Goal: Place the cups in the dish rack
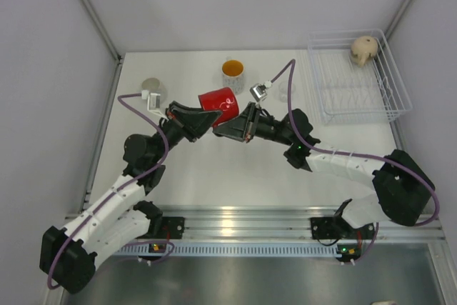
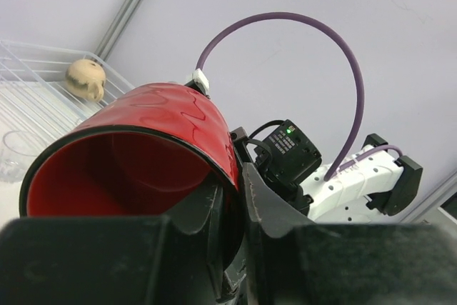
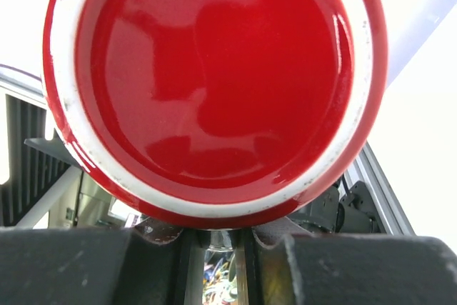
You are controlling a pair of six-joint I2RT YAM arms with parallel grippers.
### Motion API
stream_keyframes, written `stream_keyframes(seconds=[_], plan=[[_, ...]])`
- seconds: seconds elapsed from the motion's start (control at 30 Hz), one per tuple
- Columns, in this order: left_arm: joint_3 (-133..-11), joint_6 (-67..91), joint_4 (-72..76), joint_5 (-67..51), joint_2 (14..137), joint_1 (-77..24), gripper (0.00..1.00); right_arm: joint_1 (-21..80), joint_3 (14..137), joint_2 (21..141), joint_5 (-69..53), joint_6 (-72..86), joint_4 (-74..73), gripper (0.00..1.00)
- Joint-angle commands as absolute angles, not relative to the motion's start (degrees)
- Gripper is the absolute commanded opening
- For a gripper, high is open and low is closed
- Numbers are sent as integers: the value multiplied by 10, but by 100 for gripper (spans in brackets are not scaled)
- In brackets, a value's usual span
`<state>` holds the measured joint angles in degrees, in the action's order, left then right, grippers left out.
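Note:
The red cup (image 1: 218,103) hangs tilted above the table between both arms. My left gripper (image 1: 209,121) is shut on its rim wall, one finger inside the mouth and one outside (image 2: 239,176). In the right wrist view the cup's glossy red base (image 3: 214,83) fills the frame. My right gripper (image 3: 218,230) is shut at the base's lower edge, with a small glossy part of the cup pinched between the pads. The white wire dish rack (image 1: 389,69) stands at the back right and holds a beige mug (image 1: 363,49).
A speckled mug with an orange inside (image 1: 233,71) stands at the back centre. A clear glass tumbler (image 1: 287,91) is just left of the rack. A pale round cup (image 1: 153,88) sits at the back left. Grey walls enclose the table.

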<state>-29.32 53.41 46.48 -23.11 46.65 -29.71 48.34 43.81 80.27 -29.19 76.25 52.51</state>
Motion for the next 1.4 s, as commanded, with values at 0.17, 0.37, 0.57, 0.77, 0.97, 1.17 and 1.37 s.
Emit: stream_keyframes(seconds=[0.17, 0.37, 0.57, 0.77, 0.97, 1.17, 1.37], plan=[[-289, 574, 527, -272, 470, -303, 55, 487, 406, 738, -261, 702, 575, 0], [-287, 570, 507, -266, 468, -303, 80, 480, 388, 705, -236, 682, 539, 0], [-297, 553, 449, -256, 463, -303, 98, 426, 371, 670, -240, 674, 495, 0], [-302, 543, 405, -226, 459, -302, 98, 332, 346, 624, -275, 674, 459, 0], [-310, 524, 354, -244, 447, -303, 98, 174, 397, 575, -295, 551, 260, 0], [-342, 469, 194, -228, 441, -303, 97, 38, 575, 628, -247, 375, 12, 0], [-423, 359, -16, -199, 455, -302, 96, -33, 716, 757, -154, 292, -45, 0]])
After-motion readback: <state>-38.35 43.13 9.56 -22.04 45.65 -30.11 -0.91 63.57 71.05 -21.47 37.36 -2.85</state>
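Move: The red mug is held by both hands, its base facing the right gripper. The middle of the dish rack it is bound for lies about 45 cm to the right hand's right, 34 cm ahead and some 27 cm below. From that hand, a clear glass stands roughly 28 cm ahead and 23 cm right, and the orange patterned cup 33 cm ahead and 4 cm right. The beige mug sits in the rack's far right part, 7 cm right of and 10 cm beyond its middle. From the left hand the rack is some 46 cm right and 32 cm ahead. The red mug is let go by the left fingers, which open wide from its rim; that hand backs off about a centimetre, then sinks some 7 cm. The right fingers keep their pinch on the handle, dip about 2 cm, then swing the mug quickly about 30 cm right and 22 cm forward towards the dish rack, the wrist turning clockwise and rolling its left side down. ##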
